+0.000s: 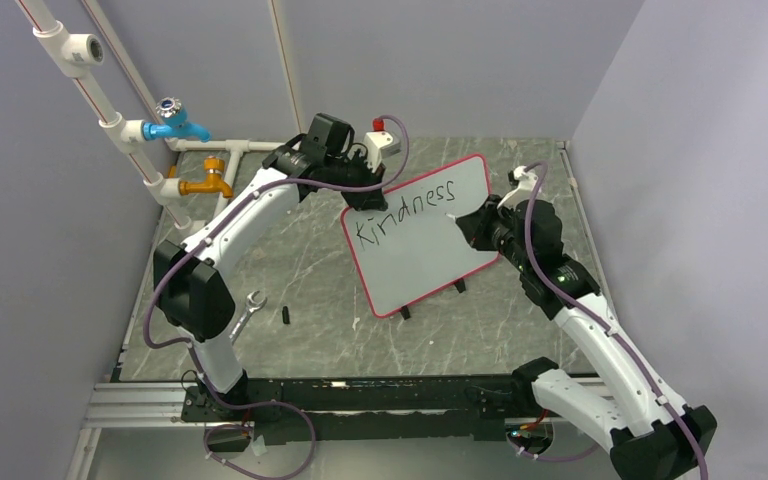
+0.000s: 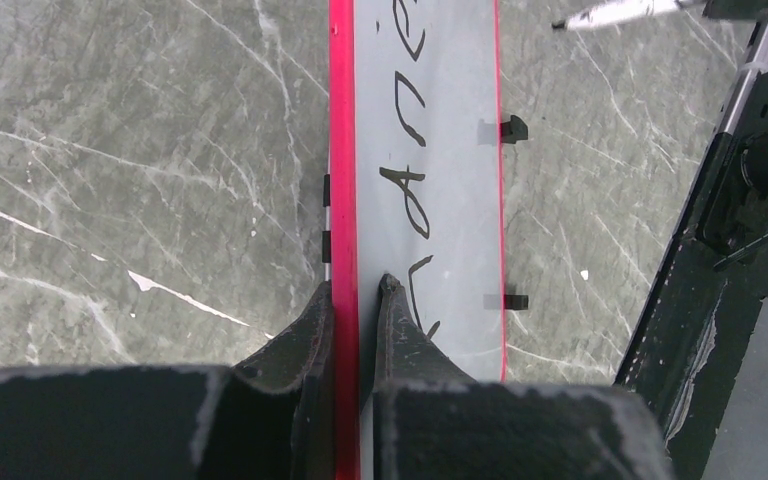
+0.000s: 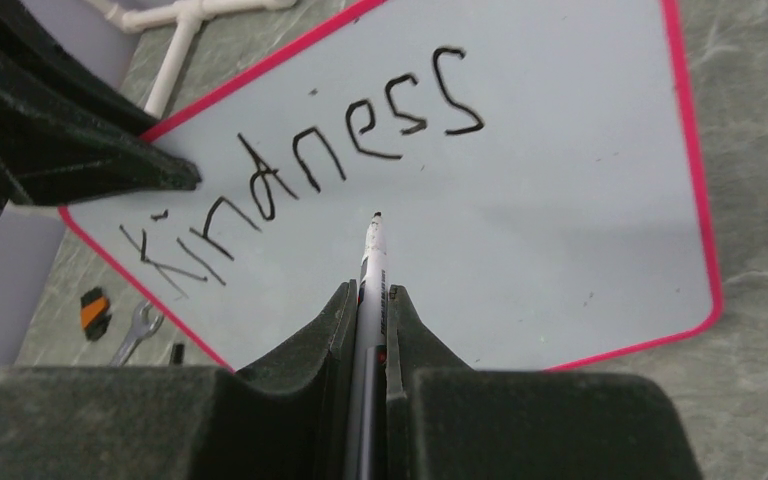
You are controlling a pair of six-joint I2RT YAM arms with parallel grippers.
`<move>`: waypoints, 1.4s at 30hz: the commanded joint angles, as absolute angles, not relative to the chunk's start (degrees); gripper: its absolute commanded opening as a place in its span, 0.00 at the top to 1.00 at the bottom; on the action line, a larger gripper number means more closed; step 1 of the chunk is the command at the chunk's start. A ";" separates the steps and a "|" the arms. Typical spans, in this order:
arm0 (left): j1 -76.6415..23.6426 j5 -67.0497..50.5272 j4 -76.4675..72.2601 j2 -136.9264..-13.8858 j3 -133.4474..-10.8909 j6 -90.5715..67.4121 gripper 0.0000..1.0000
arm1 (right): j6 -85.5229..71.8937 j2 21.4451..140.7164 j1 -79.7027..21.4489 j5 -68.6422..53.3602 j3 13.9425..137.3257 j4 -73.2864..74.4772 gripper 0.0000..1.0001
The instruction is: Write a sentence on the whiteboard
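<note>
The whiteboard (image 1: 430, 262) has a red rim and stands tilted at mid table. It reads "Kindness" (image 1: 405, 210) in black, the only part of the sentence on it, also legible in the right wrist view (image 3: 310, 170). My left gripper (image 2: 355, 285) is shut on the board's red edge (image 2: 342, 200) beside the "K", one finger on each face. My right gripper (image 3: 370, 290) is shut on a white marker (image 3: 373, 250). The black tip of the marker points at the blank board (image 3: 560, 220) just below the word. Whether the tip touches the board I cannot tell.
A wrench (image 1: 245, 312) and a small black cap (image 1: 287, 314) lie on the table left of the board. White pipes with a blue tap (image 1: 175, 125) and a yellow tap (image 1: 205, 185) stand at the back left. Grey walls close in on both sides.
</note>
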State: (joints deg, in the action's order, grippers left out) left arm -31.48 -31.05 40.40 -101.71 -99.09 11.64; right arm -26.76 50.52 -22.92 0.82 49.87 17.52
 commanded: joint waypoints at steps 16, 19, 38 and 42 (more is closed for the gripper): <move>-32.52 -16.34 46.30 -101.15 -91.12 16.24 1.00 | -26.15 53.63 -42.85 4.05 49.76 14.49 1.00; -32.45 -15.51 45.90 -100.75 -90.88 15.96 1.00 | -26.40 55.02 -47.56 7.65 49.75 13.24 1.00; -32.44 -12.04 41.09 -100.63 -86.75 15.12 1.00 | -27.74 62.60 -63.30 27.88 46.65 3.23 1.00; -32.47 -11.56 40.62 -100.64 -86.34 15.22 1.00 | -27.98 63.94 -63.39 27.60 46.62 3.08 1.00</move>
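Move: The right hand holds the marker and is bound for the blank start of a second line under the K, some 18 cm to its left, 3 cm back and 7 cm lower. The whiteboard's left edge runs about 4 cm to the left of that spot; the middle of the word Kindness is 6 cm ahead, 13 cm left and 4 cm below the hand. From the left gripper, clamped on the board's upper edge, the spot is about 11 cm back, 3 cm right and 5 cm down. The left gripper keeps its pinch on the board's upper edge, easing about 1 cm left and turning slightly counter-clockwise. The right hand carries the marker, still gripped, some 15 cm left and 8 cm back beneath Kindness while sinking about 5 cm, swinging counter-clockwise roughly 25 degrees, then partly back as it edges forward, tip close to the board. ##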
